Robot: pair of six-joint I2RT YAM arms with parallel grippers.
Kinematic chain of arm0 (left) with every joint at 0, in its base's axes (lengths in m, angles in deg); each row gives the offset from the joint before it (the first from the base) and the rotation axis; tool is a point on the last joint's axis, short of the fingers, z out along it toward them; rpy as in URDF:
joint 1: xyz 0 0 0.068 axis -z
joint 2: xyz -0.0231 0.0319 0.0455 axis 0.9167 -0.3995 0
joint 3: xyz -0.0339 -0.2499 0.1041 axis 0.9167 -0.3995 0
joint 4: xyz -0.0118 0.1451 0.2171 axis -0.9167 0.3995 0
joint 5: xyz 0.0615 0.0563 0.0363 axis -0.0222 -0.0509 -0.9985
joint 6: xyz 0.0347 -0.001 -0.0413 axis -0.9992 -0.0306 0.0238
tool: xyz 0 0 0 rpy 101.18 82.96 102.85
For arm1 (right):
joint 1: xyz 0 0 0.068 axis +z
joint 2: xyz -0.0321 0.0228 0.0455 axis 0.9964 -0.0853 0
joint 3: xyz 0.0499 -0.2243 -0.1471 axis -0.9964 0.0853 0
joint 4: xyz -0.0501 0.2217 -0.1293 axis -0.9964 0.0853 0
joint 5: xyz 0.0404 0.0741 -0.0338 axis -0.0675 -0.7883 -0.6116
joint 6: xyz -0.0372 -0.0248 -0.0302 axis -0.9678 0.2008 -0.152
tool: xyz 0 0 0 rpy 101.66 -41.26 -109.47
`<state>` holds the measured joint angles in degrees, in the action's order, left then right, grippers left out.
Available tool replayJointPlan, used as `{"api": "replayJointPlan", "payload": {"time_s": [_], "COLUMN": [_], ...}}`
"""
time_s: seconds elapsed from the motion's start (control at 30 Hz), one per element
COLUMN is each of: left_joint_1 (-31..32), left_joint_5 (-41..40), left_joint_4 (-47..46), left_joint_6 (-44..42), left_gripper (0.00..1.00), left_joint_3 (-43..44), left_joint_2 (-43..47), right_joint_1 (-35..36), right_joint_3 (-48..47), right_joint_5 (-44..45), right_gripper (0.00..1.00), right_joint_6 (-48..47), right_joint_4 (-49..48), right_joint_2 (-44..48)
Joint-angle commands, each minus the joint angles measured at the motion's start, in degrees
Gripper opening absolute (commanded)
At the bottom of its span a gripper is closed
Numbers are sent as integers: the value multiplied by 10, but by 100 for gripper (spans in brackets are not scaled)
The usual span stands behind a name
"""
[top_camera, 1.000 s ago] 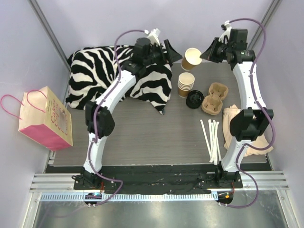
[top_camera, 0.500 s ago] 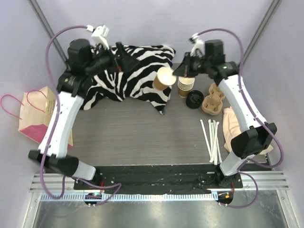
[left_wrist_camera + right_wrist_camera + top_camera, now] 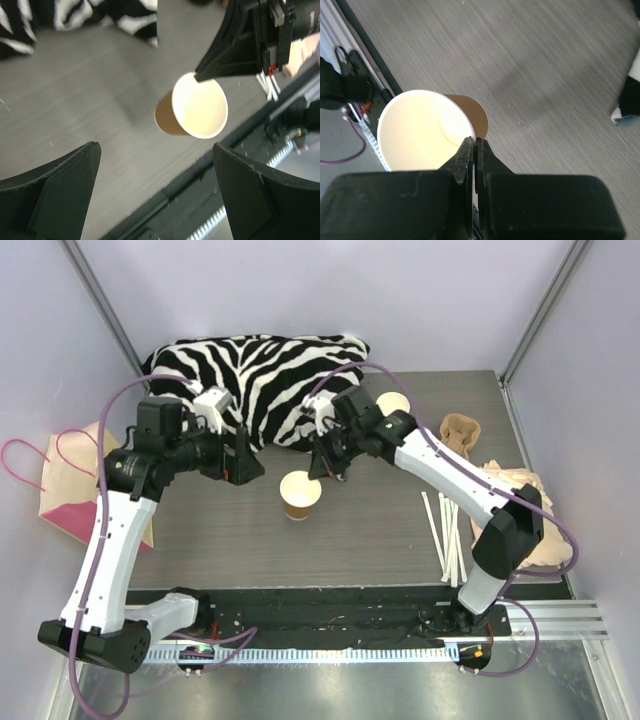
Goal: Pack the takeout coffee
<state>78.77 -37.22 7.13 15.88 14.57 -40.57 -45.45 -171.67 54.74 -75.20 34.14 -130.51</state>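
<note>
A lidless brown paper cup (image 3: 301, 495) with a cream inside hangs low over the middle of the grey table. My right gripper (image 3: 318, 472) is shut on its far rim, one finger inside the cup (image 3: 415, 130) and one outside, the tips meeting at the right gripper (image 3: 474, 142). My left gripper (image 3: 248, 462) stands wide open just left of the cup, holding nothing. In the left wrist view the cup (image 3: 199, 106) lies beyond the left gripper (image 3: 155, 165), not between its fingers. A takeout coffee with a lid is out of view.
A zebra-striped cloth (image 3: 260, 370) covers the back left. A pink paper bag (image 3: 95, 490) stands at the left edge. At the right are white straws (image 3: 447, 530), a cardboard cup carrier (image 3: 462, 427), a beige cloth (image 3: 535, 510) and a stack of cups (image 3: 393, 402) behind my right arm.
My right arm has carried the cup from the back right down to the table's middle. My left arm swung left, then came in beside the cup, its gripper opening wider.
</note>
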Motion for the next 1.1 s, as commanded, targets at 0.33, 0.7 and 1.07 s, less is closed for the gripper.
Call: {"api": "replayJointPlan", "payload": {"time_s": [0.33,0.7,1.07], "left_joint_1": [-29,-37,-41], "left_joint_5": [71,92,105], "left_joint_4": [39,5,-2], "left_joint_6": [-58,-52,-50], "left_gripper": [100,100,100], "left_joint_3": [-66,-87,-87], "left_joint_2": [-51,-63,-69], "right_joint_1": [28,28,27], "right_joint_3": [45,118,102], "right_joint_5": [53,75,76], "right_gripper": [1,9,35], "right_joint_6": [-46,-46,-59], "right_joint_4": [-66,-135,-113], "right_joint_2": [-75,-70,-50]}}
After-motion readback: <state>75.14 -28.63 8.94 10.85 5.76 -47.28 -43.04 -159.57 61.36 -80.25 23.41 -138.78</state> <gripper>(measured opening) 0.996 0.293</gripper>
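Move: My right hand already pinches the paper cup's rim; the bare table spot it is going to lies some 21 cm below the hand point, about 4 cm to its left and 2 cm back. The zebra cloth's tip is roughly 10 cm ahead and 4 cm right at table level; the cup stack stands about 23 cm ahead, 19 cm right and 15 cm down. From my left hand the spot is some 11 cm right, 1 cm back and 30 cm below. I lower the cup nearly straight down about 12 cm with my right hand, tipping its fingers some 10 degrees more steeply downward. Once down I hold there and part my fingers a little, the rim still between the tips. My wide-open left hand meanwhile sinks about 8 cm, its fingers tilting further down, touching nothing. ##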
